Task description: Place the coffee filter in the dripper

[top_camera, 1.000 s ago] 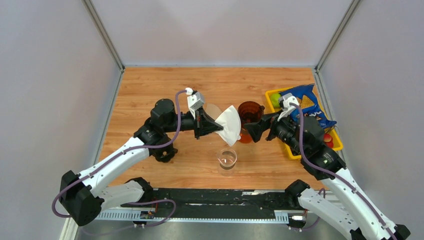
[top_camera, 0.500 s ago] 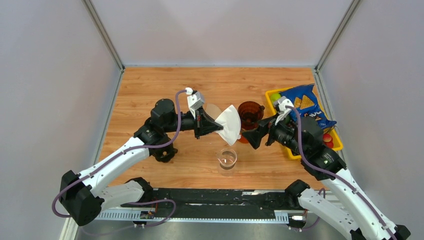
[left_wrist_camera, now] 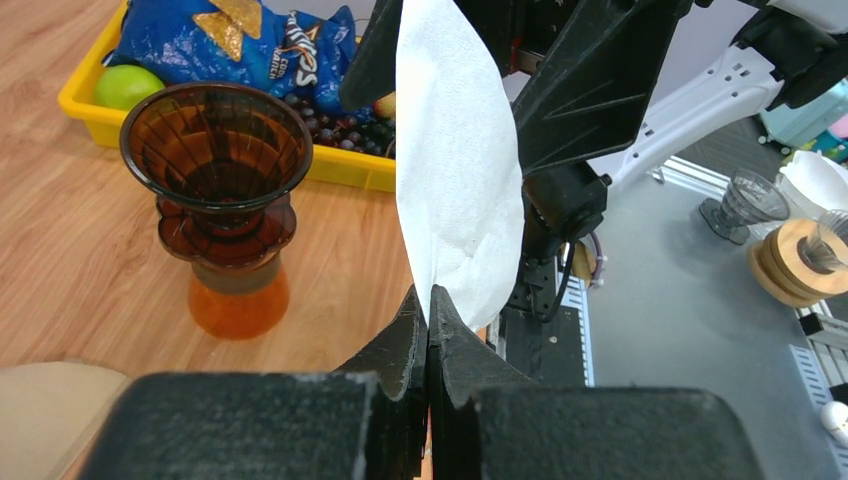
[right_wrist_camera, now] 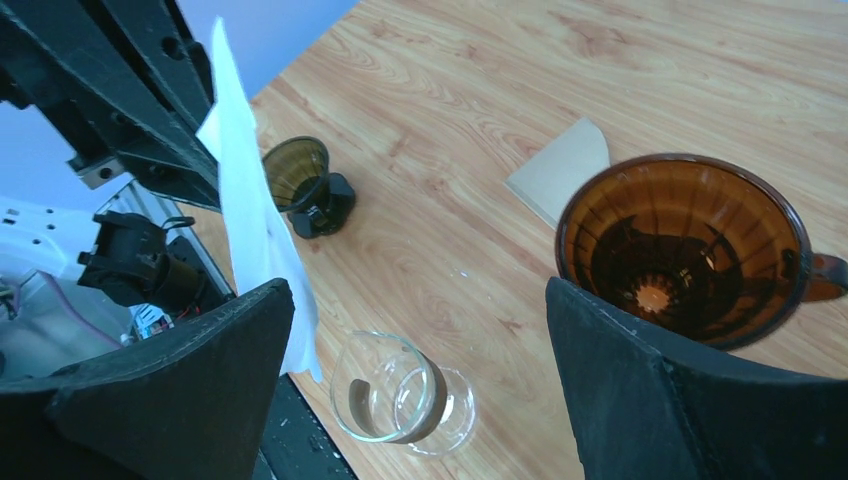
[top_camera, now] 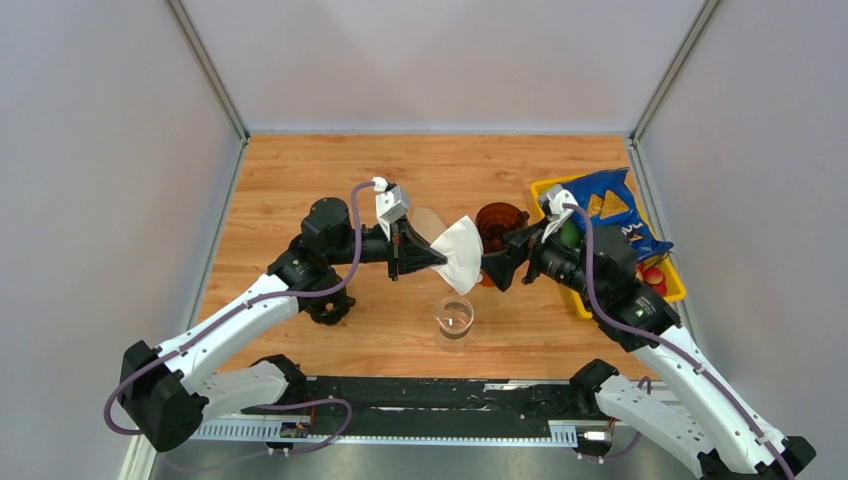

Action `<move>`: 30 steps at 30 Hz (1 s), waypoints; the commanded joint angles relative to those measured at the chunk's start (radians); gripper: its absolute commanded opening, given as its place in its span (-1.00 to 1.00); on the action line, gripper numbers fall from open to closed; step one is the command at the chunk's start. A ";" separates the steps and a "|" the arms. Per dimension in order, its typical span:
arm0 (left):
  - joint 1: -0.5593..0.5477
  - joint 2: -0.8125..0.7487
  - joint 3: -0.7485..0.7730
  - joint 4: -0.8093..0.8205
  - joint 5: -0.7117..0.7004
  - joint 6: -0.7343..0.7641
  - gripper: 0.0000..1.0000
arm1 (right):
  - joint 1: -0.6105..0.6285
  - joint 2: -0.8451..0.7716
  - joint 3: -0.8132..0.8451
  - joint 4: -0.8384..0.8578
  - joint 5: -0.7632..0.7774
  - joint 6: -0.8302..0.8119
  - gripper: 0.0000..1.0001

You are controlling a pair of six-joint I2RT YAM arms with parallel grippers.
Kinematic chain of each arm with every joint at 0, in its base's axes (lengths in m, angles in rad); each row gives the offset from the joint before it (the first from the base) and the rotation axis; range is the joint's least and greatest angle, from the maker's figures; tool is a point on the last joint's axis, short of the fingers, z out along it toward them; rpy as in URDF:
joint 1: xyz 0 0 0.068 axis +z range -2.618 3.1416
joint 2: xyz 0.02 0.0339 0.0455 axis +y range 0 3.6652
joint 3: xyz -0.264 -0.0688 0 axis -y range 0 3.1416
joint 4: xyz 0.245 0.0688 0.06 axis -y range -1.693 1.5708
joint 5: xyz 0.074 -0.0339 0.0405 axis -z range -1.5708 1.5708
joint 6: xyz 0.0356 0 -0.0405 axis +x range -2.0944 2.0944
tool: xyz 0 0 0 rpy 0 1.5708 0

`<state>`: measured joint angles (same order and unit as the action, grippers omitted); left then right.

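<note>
My left gripper (top_camera: 438, 256) is shut on the bottom point of a white paper coffee filter (top_camera: 460, 254), which it holds sideways in the air. In the left wrist view the filter (left_wrist_camera: 455, 170) rises from the pinched fingertips of the left gripper (left_wrist_camera: 428, 300). The amber dripper (top_camera: 500, 226) stands on the table just behind and right of the filter. My right gripper (top_camera: 494, 268) is open at the filter's free edge. In the right wrist view the filter (right_wrist_camera: 250, 220) hangs against the left finger, the dripper (right_wrist_camera: 680, 245) lies by the right finger, and nothing is gripped by the right gripper (right_wrist_camera: 418, 290).
A clear glass carafe (top_camera: 453, 317) stands near the front, below both grippers. A brown paper filter (top_camera: 425, 220) lies flat behind the left gripper. A yellow tray (left_wrist_camera: 80, 100) at the right holds a blue chip bag (top_camera: 610, 205) and fruit.
My right arm has moved slightly left, keeping its open jaws at the filter's free edge. The left gripper and filter have barely shifted.
</note>
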<state>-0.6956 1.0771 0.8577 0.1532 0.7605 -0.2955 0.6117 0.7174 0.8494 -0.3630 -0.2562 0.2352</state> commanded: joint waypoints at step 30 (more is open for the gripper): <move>-0.004 -0.020 0.027 0.017 0.319 0.198 -0.99 | -0.003 0.092 -0.029 0.283 -0.554 -0.066 0.31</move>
<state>-0.6964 1.0470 0.8497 0.1463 1.0431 -0.1242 0.6117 0.7975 0.8154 -0.1707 -0.7216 0.1879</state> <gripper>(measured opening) 0.007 0.674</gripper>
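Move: The left hand, still pinching the coffee filter by its corner, has the dripper on its server about 12 cm ahead, 12 cm to the right and 9 cm lower; the filter's middle is some 5 cm to its right, about level. From the open right hand, the filter lies about 9 cm left, level in depth and height; the dripper is roughly 11 cm straight ahead and 8 cm lower, and the glass beaker 3 cm back, 9 cm left and some 20 cm down. Back by about 5 cm goes the left hand, away from the dripper and keeping its pinch on the filter, while it swings clockwise some 15 degrees and rolls slightly. The right hand follows back and to the left, roughly 5 cm each way, turning counter-clockwise some 25 degrees and narrowing its wide-open fingers by a third as they close in on the filter's free outer edge; contact can't be made out. ##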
